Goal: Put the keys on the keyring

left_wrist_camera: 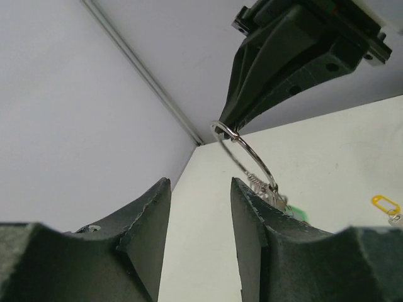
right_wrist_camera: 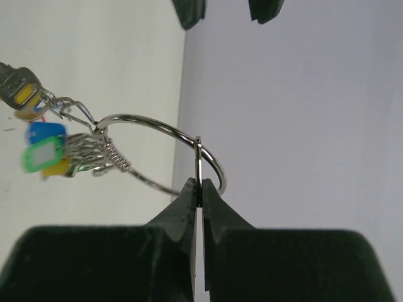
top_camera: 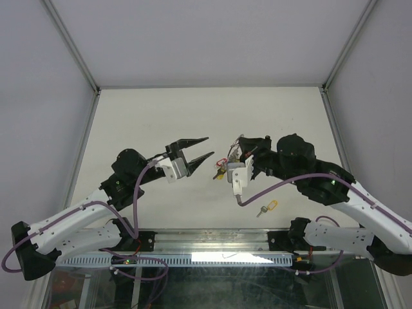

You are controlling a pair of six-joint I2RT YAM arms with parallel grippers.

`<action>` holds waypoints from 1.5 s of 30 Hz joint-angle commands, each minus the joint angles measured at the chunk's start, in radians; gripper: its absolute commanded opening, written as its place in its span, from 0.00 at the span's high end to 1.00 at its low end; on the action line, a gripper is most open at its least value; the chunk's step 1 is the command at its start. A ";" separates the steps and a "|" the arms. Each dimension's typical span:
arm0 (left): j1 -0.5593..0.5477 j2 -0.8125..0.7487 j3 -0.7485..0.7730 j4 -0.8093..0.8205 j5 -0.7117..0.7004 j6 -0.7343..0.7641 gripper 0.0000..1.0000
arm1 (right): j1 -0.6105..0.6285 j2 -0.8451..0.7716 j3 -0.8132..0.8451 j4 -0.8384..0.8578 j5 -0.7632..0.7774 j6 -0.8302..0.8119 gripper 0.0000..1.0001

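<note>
The keyring [right_wrist_camera: 158, 124], a thin silver wire ring, is pinched at its edge by my right gripper [right_wrist_camera: 199, 189], which is shut on it and holds it above the table. Several keys hang from the ring: a blue head [right_wrist_camera: 47, 132], a green one [right_wrist_camera: 39, 157] and a yellow one [right_wrist_camera: 25, 94]. From above, this bunch [top_camera: 222, 168] dangles just left of my right gripper [top_camera: 239, 153]. My left gripper [top_camera: 210, 146] stands open a little to the left of the ring, nothing between its fingers [left_wrist_camera: 242, 211]. In the left wrist view the keyring [left_wrist_camera: 252, 157] hangs just beyond the right finger.
One loose key with a yellow head [top_camera: 268, 208] lies on the white table near the front edge, right of centre, and shows as the yellow key [left_wrist_camera: 385, 202] in the left wrist view. White walls [top_camera: 206, 38] close in the table on three sides.
</note>
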 commanded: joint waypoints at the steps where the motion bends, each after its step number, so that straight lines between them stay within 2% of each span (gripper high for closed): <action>1: 0.010 0.035 -0.075 0.248 0.022 -0.117 0.57 | 0.004 0.081 0.186 -0.224 -0.031 0.227 1.00; 6: 0.008 0.065 -0.143 0.360 -0.059 -0.140 0.48 | 0.006 0.257 0.419 -0.487 -0.013 0.615 1.00; 12: 0.006 0.045 -0.198 0.392 -0.138 -0.081 0.44 | 0.010 0.370 0.507 -0.623 0.027 0.911 1.00; 17: -0.023 0.045 -0.225 0.385 -0.207 0.009 0.42 | 0.003 0.459 0.573 -0.716 -0.006 1.079 1.00; 21: -0.077 0.058 -0.236 0.372 -0.224 0.080 0.40 | -0.020 0.483 0.608 -0.736 -0.045 1.158 1.00; 28: -0.120 0.071 -0.255 0.385 -0.196 0.110 0.37 | -0.087 0.524 0.675 -0.815 -0.094 1.274 1.00; 35: -0.192 0.136 -0.213 0.373 -0.224 0.211 0.34 | -0.103 0.531 0.673 -0.841 -0.142 1.308 1.00; 45: -0.222 0.237 -0.145 0.362 -0.269 0.291 0.40 | -0.104 0.527 0.653 -0.838 -0.182 1.311 1.00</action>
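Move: The keyring's hoop hangs from the right fingers, its middle about 7 cm to the right of the open left hand, neither ahead nor back and at its height. From the left hand, the key bunch on it is 8 cm right, 3 cm back and 4 cm below; the red-tagged key lies on the table some 15 cm ahead, 5 cm right and 35 cm below. From the right hand, the hoop's middle is about 3 cm back, 3 cm left and 3 cm below. The hoop, still pinched at its edge by the shut right fingers, is lowered some 8 cm and drawn back about 5 cm while the right hand tips fingers-down and turns clockwise, some 85 degrees in all. The left hand sinks about 9 cm, first edging forward, then back and to the right towards the hoop, its fingers opening wider to straddle it. ##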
